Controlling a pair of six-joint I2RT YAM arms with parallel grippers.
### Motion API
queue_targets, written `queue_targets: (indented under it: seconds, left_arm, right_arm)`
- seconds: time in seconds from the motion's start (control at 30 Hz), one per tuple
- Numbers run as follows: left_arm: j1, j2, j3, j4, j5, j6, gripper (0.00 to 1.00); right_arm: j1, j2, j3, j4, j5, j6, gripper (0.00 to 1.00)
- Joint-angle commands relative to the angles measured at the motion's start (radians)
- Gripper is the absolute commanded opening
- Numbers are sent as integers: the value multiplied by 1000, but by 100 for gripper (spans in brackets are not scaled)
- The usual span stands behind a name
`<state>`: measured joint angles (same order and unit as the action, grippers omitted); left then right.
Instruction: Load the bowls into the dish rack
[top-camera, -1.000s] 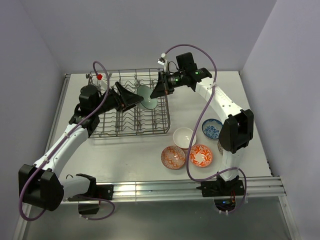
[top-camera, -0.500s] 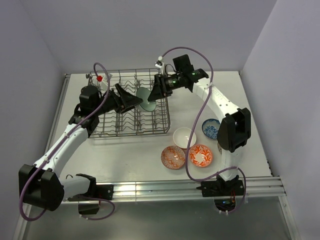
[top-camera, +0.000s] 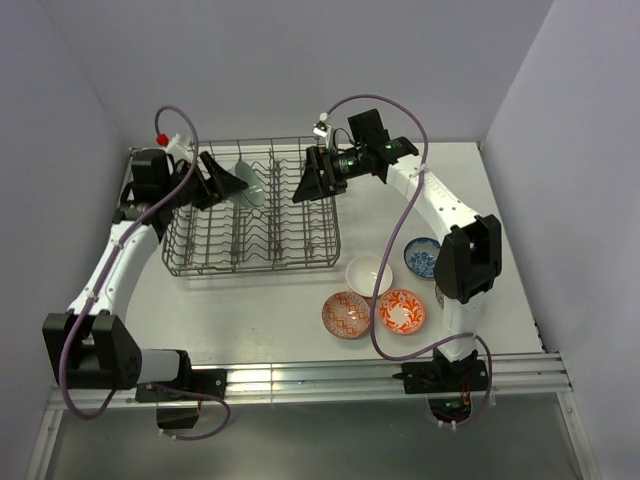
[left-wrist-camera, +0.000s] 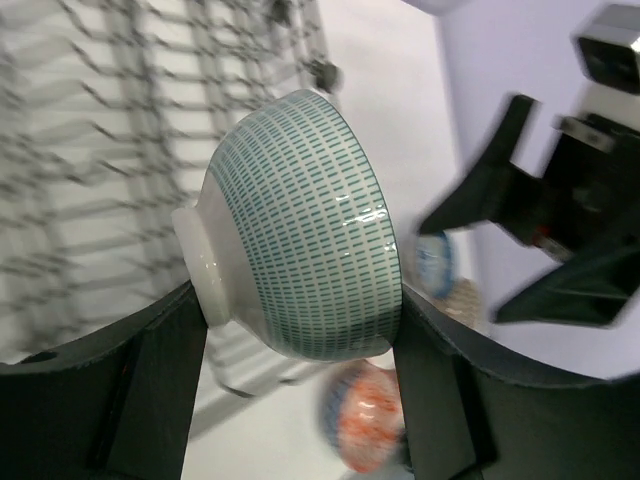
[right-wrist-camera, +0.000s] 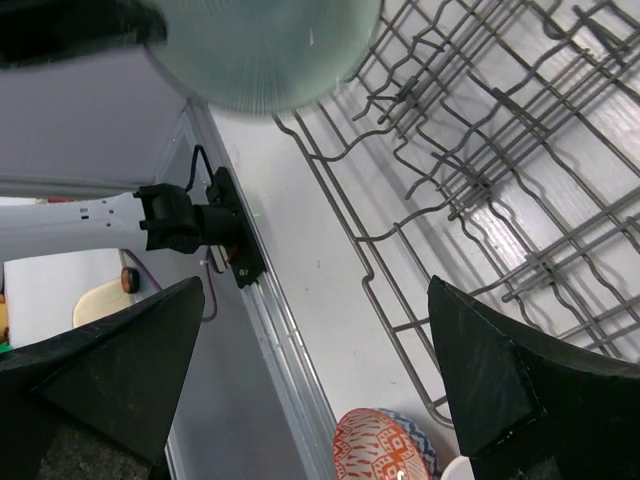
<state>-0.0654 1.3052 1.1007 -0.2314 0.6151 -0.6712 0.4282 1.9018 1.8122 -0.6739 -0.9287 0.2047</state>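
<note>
My left gripper is shut on the pale green bowl and holds it on edge above the back middle of the dish rack. In the left wrist view this bowl sits between the fingers, pinched at foot and rim. My right gripper hangs open and empty over the rack's back right. From the right wrist, the green bowl shows at the top, above the rack wires. A white bowl, a blue-white bowl and two red-orange bowls lie on the table.
A grey-brown speckled bowl is mostly hidden behind the right arm's elbow. Walls close in the table at the back and on both sides. An aluminium rail runs along the near edge.
The right gripper opened and let go of the pale green bowl. The left arm swung left and back with the bowl, from right of mid-rack to the rack's back middle.
</note>
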Motion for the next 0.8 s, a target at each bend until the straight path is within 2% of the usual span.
queue_targets:
  seconds: [0.0,0.1,0.23,0.3,0.5,0.77]
  left_arm:
    - [45,61,178,-124,-69,354,0]
    - [79,123,278,-183,-72,560,0]
    - [124,164,352,-171,-89,800,0]
    - [137,221,442,-239,-90,934,0]
    - [144,382,617,-345,-123,1229,0]
    - [136,448,561,-257,-201,1527,0]
  right_arm:
    - [-37,-33,52,-22,-16,-10,100]
    - [-57,-32,52,-62,-12,-45,100]
    - [-71,-53,19,-72,-1,-80,100]
    - [-75,-63,10,-79,8,-94,100]
    - [-83,-73,13,-108,19,-107,100]
    - [-83,-84,1,-133,53,-137,100]
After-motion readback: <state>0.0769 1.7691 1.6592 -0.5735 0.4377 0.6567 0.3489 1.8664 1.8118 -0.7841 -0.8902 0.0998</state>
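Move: The left hand still holds the green bowl above the rack. The rack's far-left part lies about 16 cm ahead of this hand, 13 cm to its left and 17 cm below. The rack's middle prongs are some 8 cm ahead, with no sideways offset, 19 cm down, and its left side is about 22 cm left and 8 cm ahead. From the empty right hand, that far-left part is roughly 17 cm ahead, 25 cm left and 16 cm below. Keeping its hold on the green bowl, the left hand carries it about 13 cm forward and as far left, away from the right gripper to over the rack's far-left part, first nearly level and then sinking some 4 cm towards the wires, while the wrist rolls some 60 degrees with its left side rising, so the bowl's foot comes up and the fingers point more steeply down. The right hand, already open and empty, draws back about 4 cm to the right, clear of the handover. ##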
